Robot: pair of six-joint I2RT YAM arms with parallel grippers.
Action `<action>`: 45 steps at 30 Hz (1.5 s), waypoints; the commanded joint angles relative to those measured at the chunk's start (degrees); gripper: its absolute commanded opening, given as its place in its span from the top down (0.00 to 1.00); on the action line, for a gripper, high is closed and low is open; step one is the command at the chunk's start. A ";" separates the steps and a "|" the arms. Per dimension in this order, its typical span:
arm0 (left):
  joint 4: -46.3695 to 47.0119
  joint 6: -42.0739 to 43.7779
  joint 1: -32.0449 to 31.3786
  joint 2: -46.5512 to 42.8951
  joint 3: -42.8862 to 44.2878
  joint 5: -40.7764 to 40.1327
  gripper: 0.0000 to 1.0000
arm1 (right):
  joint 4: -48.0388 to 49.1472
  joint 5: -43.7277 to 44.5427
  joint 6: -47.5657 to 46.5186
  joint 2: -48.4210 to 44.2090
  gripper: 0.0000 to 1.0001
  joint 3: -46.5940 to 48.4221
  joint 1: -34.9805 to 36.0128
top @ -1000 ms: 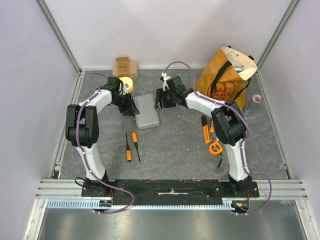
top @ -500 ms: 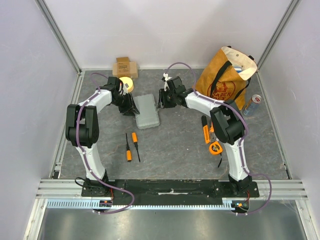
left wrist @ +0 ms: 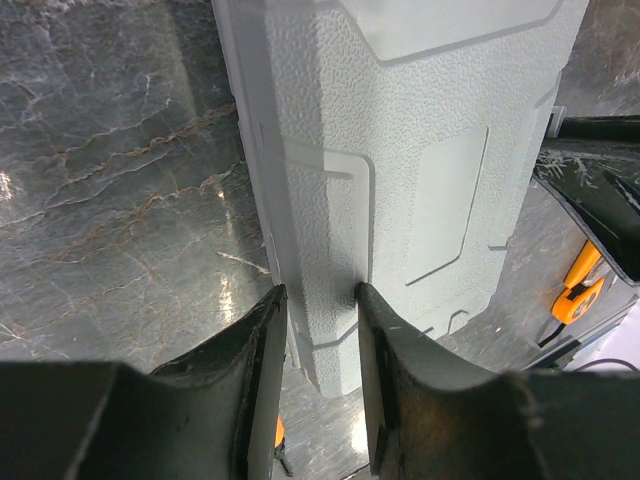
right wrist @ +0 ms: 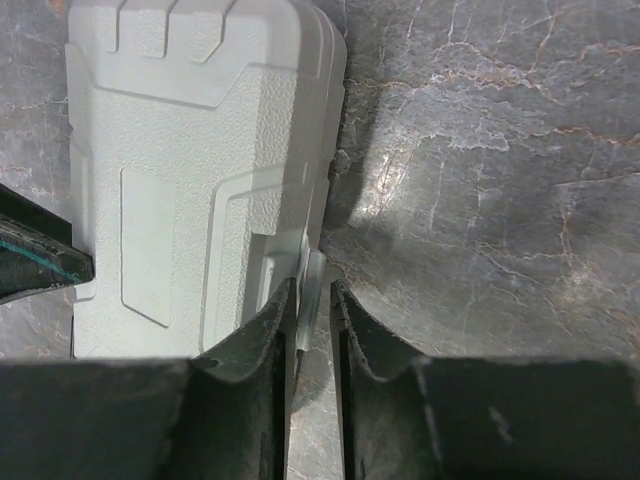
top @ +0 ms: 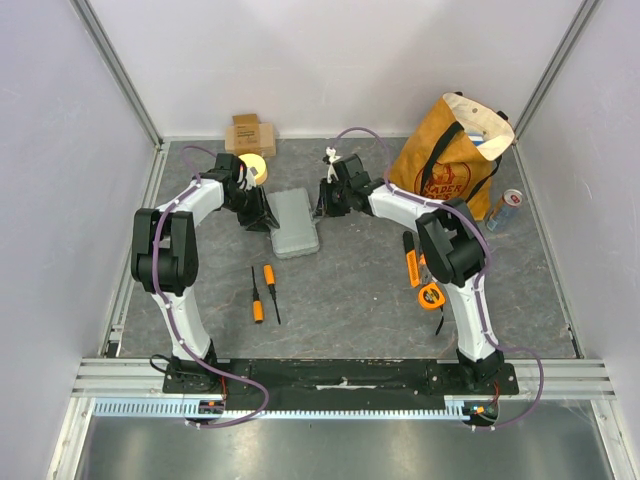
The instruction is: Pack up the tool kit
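The grey tool kit case lies closed and flat on the table at centre back. My left gripper is at its left long edge; in the left wrist view the jaws are part open around the case's rim. My right gripper is at the right long edge; its jaws are nearly together, pinching a small tab on the side of the case. Two orange-and-black screwdrivers lie in front of the case. More orange tools and an orange tape measure lie by the right arm.
An orange-brown tote bag stands at the back right with a can beside it. A tan cardboard box and a yellow tape roll sit at the back left. Frame walls close in the table on three sides.
My right gripper has moved slightly down and nearly closed at the case's right edge. The left arm and the case have not visibly moved.
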 commanded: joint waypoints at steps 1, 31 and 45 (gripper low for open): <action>-2.62 3.83 -0.99 3.17 -2.05 -4.84 0.60 | 0.43 -0.35 0.93 1.93 0.76 1.81 -0.39; 8.89 -7.68 -2.66 -10.72 3.57 8.16 0.21 | -12.13 12.22 -3.03 -14.59 1.00 3.47 -0.04; 18.74 -11.29 -6.18 -4.30 0.84 11.34 0.16 | -19.61 20.92 -4.96 -15.91 1.00 9.71 3.57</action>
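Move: The translucent clasp tab on the grey case lies right at my right fingertips, barely 1 cm below. From there the case's middle is about 5 cm left and 3 back, the yellow roll some 15 left and 11 ahead, the box cutter roughly 20 right and 12 back. From my left hand the case's middle is about 5 cm right and 1 ahead, and the nearer screwdriver about 17 straight back. I shut my right fingers on the clasp tab, already between them, then lift it about 9 cm, drifting some 4 cm right as the wrist tilts about 15 degrees. My left hand opens off the case's left edge, rises with the lift, then swings right after the case, sinking slightly, fingers spread wide. ##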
